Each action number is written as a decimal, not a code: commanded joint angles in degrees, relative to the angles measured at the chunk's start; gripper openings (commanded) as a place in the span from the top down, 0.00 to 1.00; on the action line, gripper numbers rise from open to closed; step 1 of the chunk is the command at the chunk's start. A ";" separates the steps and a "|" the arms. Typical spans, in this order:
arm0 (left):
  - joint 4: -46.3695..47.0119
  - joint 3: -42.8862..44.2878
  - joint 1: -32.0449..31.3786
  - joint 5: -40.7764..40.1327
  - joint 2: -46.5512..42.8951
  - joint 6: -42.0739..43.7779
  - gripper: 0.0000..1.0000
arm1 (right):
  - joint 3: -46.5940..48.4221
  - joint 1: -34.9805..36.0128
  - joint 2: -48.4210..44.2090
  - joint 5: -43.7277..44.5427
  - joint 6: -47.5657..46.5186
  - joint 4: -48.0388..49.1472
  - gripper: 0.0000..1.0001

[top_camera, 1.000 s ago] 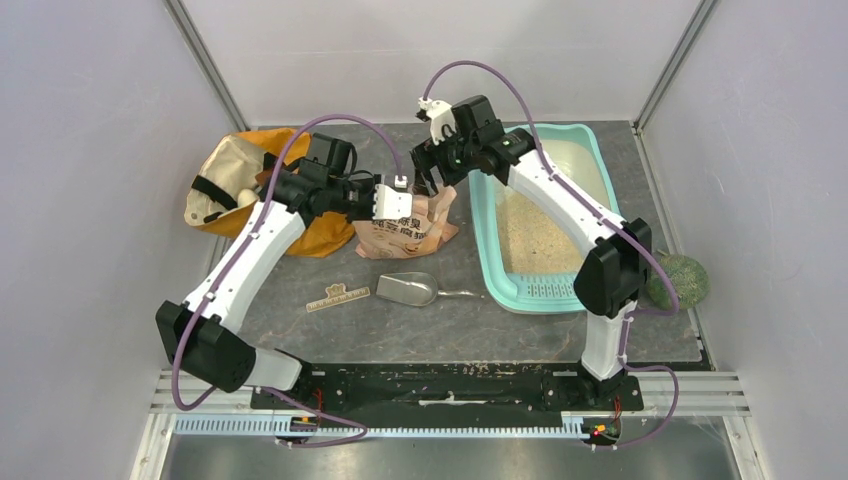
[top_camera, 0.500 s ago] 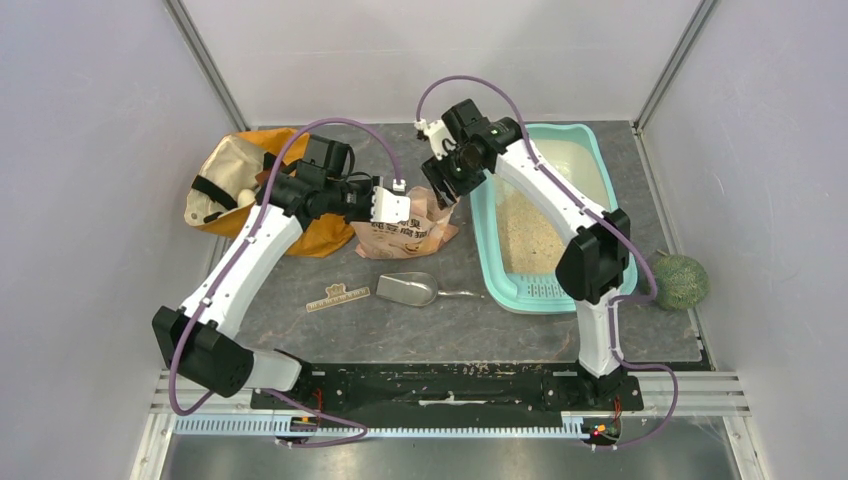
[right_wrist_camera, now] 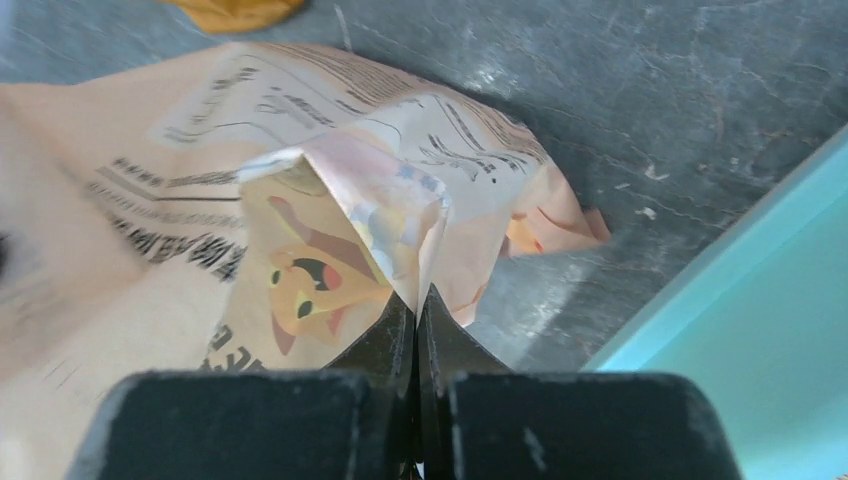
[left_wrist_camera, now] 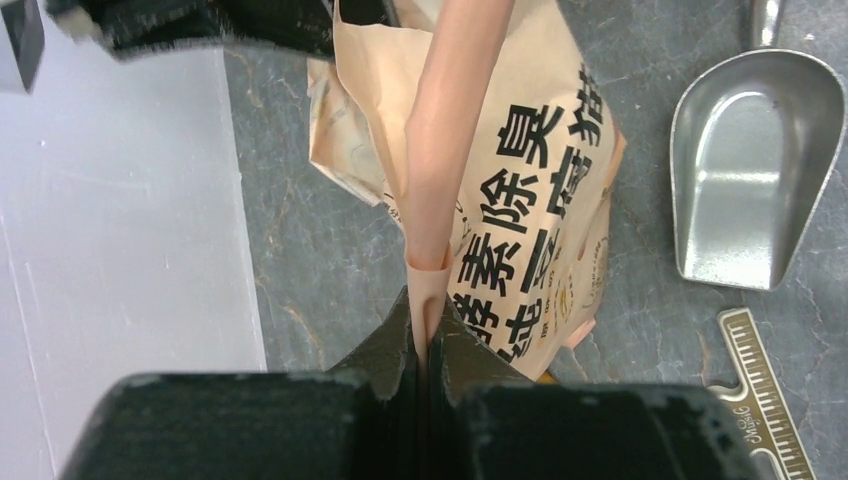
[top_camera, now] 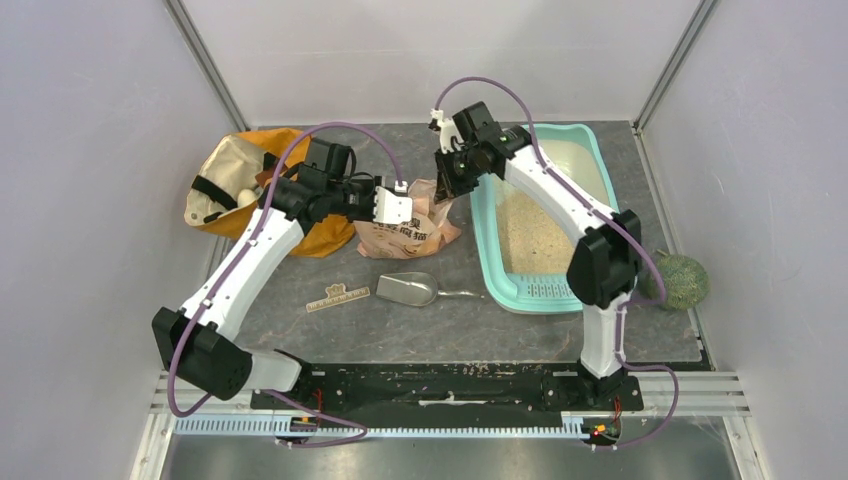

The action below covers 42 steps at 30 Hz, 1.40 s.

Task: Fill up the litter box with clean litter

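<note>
The peach-pink litter pouch (top_camera: 405, 230) stands on the table left of the teal litter box (top_camera: 545, 292), which holds pale clean litter (top_camera: 528, 235). My left gripper (top_camera: 416, 206) is shut on the pouch's top edge; in the left wrist view the gripper (left_wrist_camera: 428, 330) pinches that folded pink strip of the pouch (left_wrist_camera: 530, 200). My right gripper (top_camera: 447, 192) is shut on the pouch's right top corner. The right wrist view has the gripper (right_wrist_camera: 418, 305) pinching the crumpled pouch (right_wrist_camera: 300, 200) paper, with the litter box rim (right_wrist_camera: 740, 240) to the right.
A silver metal scoop (top_camera: 408, 288) and a small ruler (top_camera: 338, 296) lie in front of the pouch. An orange fabric bag (top_camera: 240, 190) sits at the far left. A green ball (top_camera: 683, 280) rests right of the litter box. Enclosure walls stand close on three sides.
My right gripper has come down onto the pouch's right corner and gone from open to shut on it. The left gripper has kept its hold, barely moving.
</note>
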 commanded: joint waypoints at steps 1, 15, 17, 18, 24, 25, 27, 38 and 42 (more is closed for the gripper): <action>6.74 2.26 -0.49 -0.98 -0.95 -3.68 0.98 | -10.96 -0.65 -12.75 -12.39 13.03 27.00 1.00; 7.70 -3.33 0.46 -4.66 -1.96 -4.85 0.98 | -18.26 -5.97 -10.29 -22.35 8.07 32.78 0.83; 7.70 -3.70 0.46 -4.65 -2.39 -4.90 0.98 | -16.66 -7.16 -10.72 -23.90 5.86 30.81 0.57; 7.72 -3.87 0.47 -4.47 -2.55 -4.93 0.98 | -15.96 -7.81 -11.20 -24.46 4.62 29.74 0.47; 8.27 -4.47 0.48 -3.88 -3.06 -5.51 0.98 | -20.10 -10.19 -20.13 -26.24 -4.21 25.75 0.15; 8.75 -4.67 0.46 -3.92 -3.11 -5.88 0.98 | -21.48 -10.45 -21.90 -26.24 -5.83 25.06 0.14; 9.43 -5.09 0.46 -4.22 -3.30 -6.11 0.92 | -23.05 -10.72 -24.12 -26.59 -11.77 20.92 0.11; 10.82 -5.27 0.46 -5.00 -3.53 -6.62 0.30 | -34.42 -10.77 -31.21 -27.79 -39.78 6.56 0.09; 11.88 -4.92 0.52 -5.32 -3.29 -7.26 0.25 | -36.41 -10.76 -30.99 -28.16 -41.87 6.46 0.10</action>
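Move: In the right fingers is the litter bag's upper edge; the bag's middle lies about 7 cm left, 4 cm back and 9 cm below. The scoop is roughly 16 cm back, 3 cm left and 16 cm down, and the litter box's middle some 25 cm right and 2 cm back, 14 cm lower. From the left hand, pinching the bag's folded side, the bag's middle is about 5 cm right, 2 cm forward and 13 cm down. Lifting the pinched bag edge about 2 cm while rolling some 20 degrees, left side up, the right hand then opens and lets go, climbs, and swings back and right before sinking to the litter box's left rim, turning counter-clockwise. Near the bag's folded side, the left hand edges forward 2 cm, stays, then opens wide late on. ##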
